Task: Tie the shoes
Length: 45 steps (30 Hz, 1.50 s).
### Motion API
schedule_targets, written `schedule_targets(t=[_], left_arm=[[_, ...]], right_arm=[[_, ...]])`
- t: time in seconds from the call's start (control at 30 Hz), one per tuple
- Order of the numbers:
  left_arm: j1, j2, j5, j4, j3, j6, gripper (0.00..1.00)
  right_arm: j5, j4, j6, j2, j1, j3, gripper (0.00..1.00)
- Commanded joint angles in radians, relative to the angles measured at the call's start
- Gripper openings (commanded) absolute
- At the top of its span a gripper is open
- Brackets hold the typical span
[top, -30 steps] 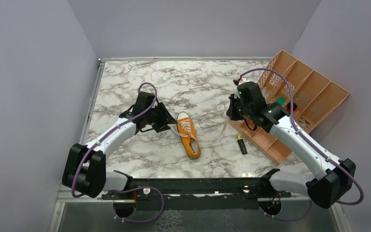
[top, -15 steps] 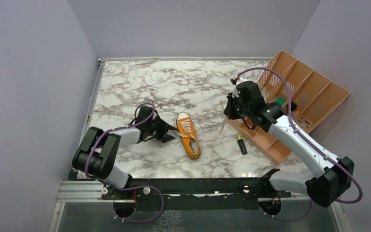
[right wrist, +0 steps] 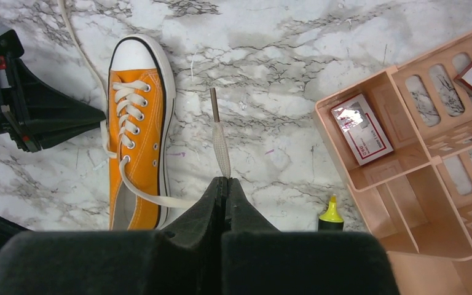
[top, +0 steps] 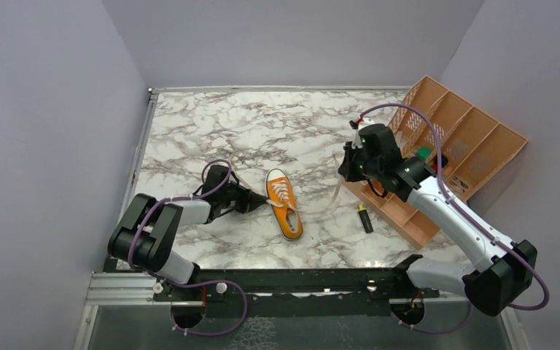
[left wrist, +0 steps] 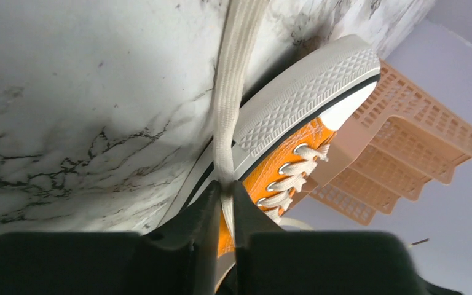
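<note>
The orange shoe (top: 284, 205) lies flat on the marble table (top: 211, 131), its white toe cap pointing away from the arms. My left gripper (top: 259, 201) is low at the shoe's left side. In the left wrist view its jaws (left wrist: 225, 187) pinch a flat white lace (left wrist: 227, 110) beside the ribbed sole (left wrist: 301, 101). My right gripper (top: 345, 173) hovers to the shoe's right. Seen from the right wrist, it (right wrist: 224, 179) is shut on the other lace (right wrist: 221, 144), which runs back to the shoe (right wrist: 136, 123).
A peach compartment basket (top: 456, 146) stands at the right, holding a small red-and-white box (right wrist: 361, 129). A black-bodied highlighter with a yellow tip (top: 365, 218) lies between the shoe and the basket. Grey walls enclose the table on three sides.
My left arm has dropped low to the table and its open jaws have come together on the lace at the shoe's left side. The right gripper has barely moved.
</note>
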Motion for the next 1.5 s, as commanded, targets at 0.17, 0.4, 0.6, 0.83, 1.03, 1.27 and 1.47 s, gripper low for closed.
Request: schedule_targets(t=[0.17,0.4,0.6,0.83,1.03,1.27,1.47], left_arm=[[-0.017,-0.061,0.019,-0.003,-0.022,-0.044,0.04],[-0.046,-0.086,0.077,-0.034,0.013,0.002,0.00],[-0.091,-0.135,0.101,-0.018,0.001,0.033,0.00],[-0.098,-0.183,0.109,-0.050,0.016,0.087,0.00],[-0.102,-0.211,0.106,-0.095,0.049,0.169,0.00],[-0.126,-0.229,0.088,-0.203,0.141,0.267,0.00],[-0.126,-0.211,0.074,-0.249,0.201,0.336,0.00]], right_arm=[[-0.051,0.033,0.007,0.001,0.000,0.011,0.01],[-0.130,0.069,0.116,0.028,-0.001,0.029,0.01],[-0.250,0.173,0.274,0.162,-0.007,0.134,0.01],[-0.395,0.269,0.343,0.265,-0.020,0.239,0.01],[-0.585,0.446,0.331,0.318,-0.020,0.216,0.01],[-0.578,0.472,0.473,0.362,-0.025,0.259,0.01],[-0.226,0.035,0.417,0.307,-0.122,0.258,0.01]])
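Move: A strand of white lace lies right between my left fingers. The orange shoe's middle is about 5 cm to their right, 1 cm back, and its toe about 6 cm ahead and 3 cm right. From my right hand, which already holds the other lace end, the shoe's toe is some 17 cm left, 5 cm ahead and 17 cm below; the shoe's middle is 15 cm left and 2 cm back; the highlighter is 6 cm right and 5 cm back. With my left fingers I shut on the lace beside the shoe and lift it about 9 cm, drifting right over the shoe and a little back, the hand turning clockwise. Keeping my grip on the other end, I sweep my right hand some 14 cm left towards the shoe's toe, also forward and up, rolling about 35 degrees, then swing it back right a couple of centimetres. ##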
